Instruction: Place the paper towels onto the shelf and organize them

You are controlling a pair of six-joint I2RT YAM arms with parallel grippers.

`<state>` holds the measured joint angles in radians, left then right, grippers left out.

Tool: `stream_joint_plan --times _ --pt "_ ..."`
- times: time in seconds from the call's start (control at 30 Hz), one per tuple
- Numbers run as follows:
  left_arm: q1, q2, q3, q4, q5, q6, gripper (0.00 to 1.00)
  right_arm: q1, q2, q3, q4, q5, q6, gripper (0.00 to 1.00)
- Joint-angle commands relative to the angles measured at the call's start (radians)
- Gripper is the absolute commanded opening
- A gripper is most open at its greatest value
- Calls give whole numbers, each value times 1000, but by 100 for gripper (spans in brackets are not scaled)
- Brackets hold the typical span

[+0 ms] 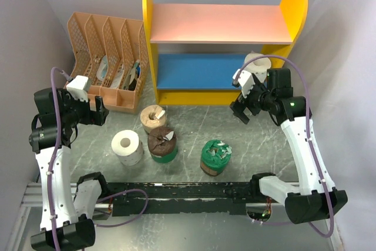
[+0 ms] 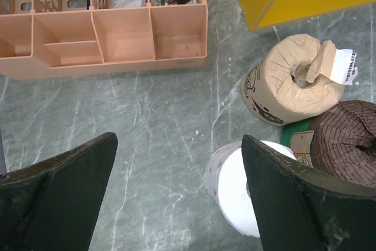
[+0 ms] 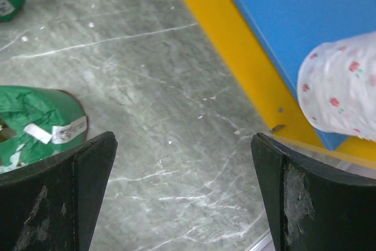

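The shelf (image 1: 154, 39) stands at the back, with yellow sides, a pink upper board and a blue lower board (image 3: 305, 10). One white paper towel roll (image 1: 258, 63) (image 3: 341, 92) stands on the blue board at its right end. On the table are a tan roll (image 1: 153, 118) (image 2: 294, 80), a white roll (image 1: 127, 147) (image 2: 232, 189), a brown roll with a green band (image 1: 162, 143) (image 2: 346, 139) and a green-wrapped roll (image 1: 215, 157) (image 3: 35, 124). My left gripper (image 1: 102, 111) (image 2: 179, 145) hangs open left of the white roll. In front of the shelf's right end, my right gripper (image 1: 239, 111) (image 3: 183, 139) is open and empty.
A peach slotted file organizer (image 1: 108, 57) (image 2: 117, 39) with papers and pens stands left of the shelf. Grey walls close in both sides. A black rail (image 1: 188, 195) runs along the near edge between the arm bases.
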<state>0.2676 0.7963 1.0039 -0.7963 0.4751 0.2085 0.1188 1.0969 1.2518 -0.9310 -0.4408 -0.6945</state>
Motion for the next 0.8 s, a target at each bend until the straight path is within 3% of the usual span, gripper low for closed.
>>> stream_joint_plan --times 0.0,0.27,0.4,0.57,0.77 --pt "28 0 -4 25 -16 -10 99 77 11 63 -86 33 -22 100" --pt "49 10 -4 28 -19 -12 98 200 95 207 -21 -147 45 100" --pt "56 10 -4 29 -22 -12 98 479 148 179 146 102 101 100" --pt "69 0 -4 28 -26 -14 98 559 286 281 219 148 149 100" --pt "71 4 -1 17 27 7 99 725 370 401 154 -54 86 100"
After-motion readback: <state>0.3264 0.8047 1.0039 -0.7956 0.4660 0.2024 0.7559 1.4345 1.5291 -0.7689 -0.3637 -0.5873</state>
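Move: The kraft-paper roll lies about 33 cm to the right hand's left, only some 2 cm farther out and roughly 16 cm lower. The dark brown roll stands about 12 cm nearer the bases than it and 3 cm to its right; the green roll is some 9 cm left of the right hand and 15 cm back. From the left hand, the kraft-paper roll is about 22 cm right and 5 cm ahead, also lower. Touching nothing, the open, empty right hand sweeps some 21 cm left along the front of the shelf, towards the kraft-paper and dark brown rolls. It first rises about 6 cm, then sinks roughly half of that, while the wrist swings nearly 30 degrees counter-clockwise and brings the kraft-paper roll in line with the spread fingers. ##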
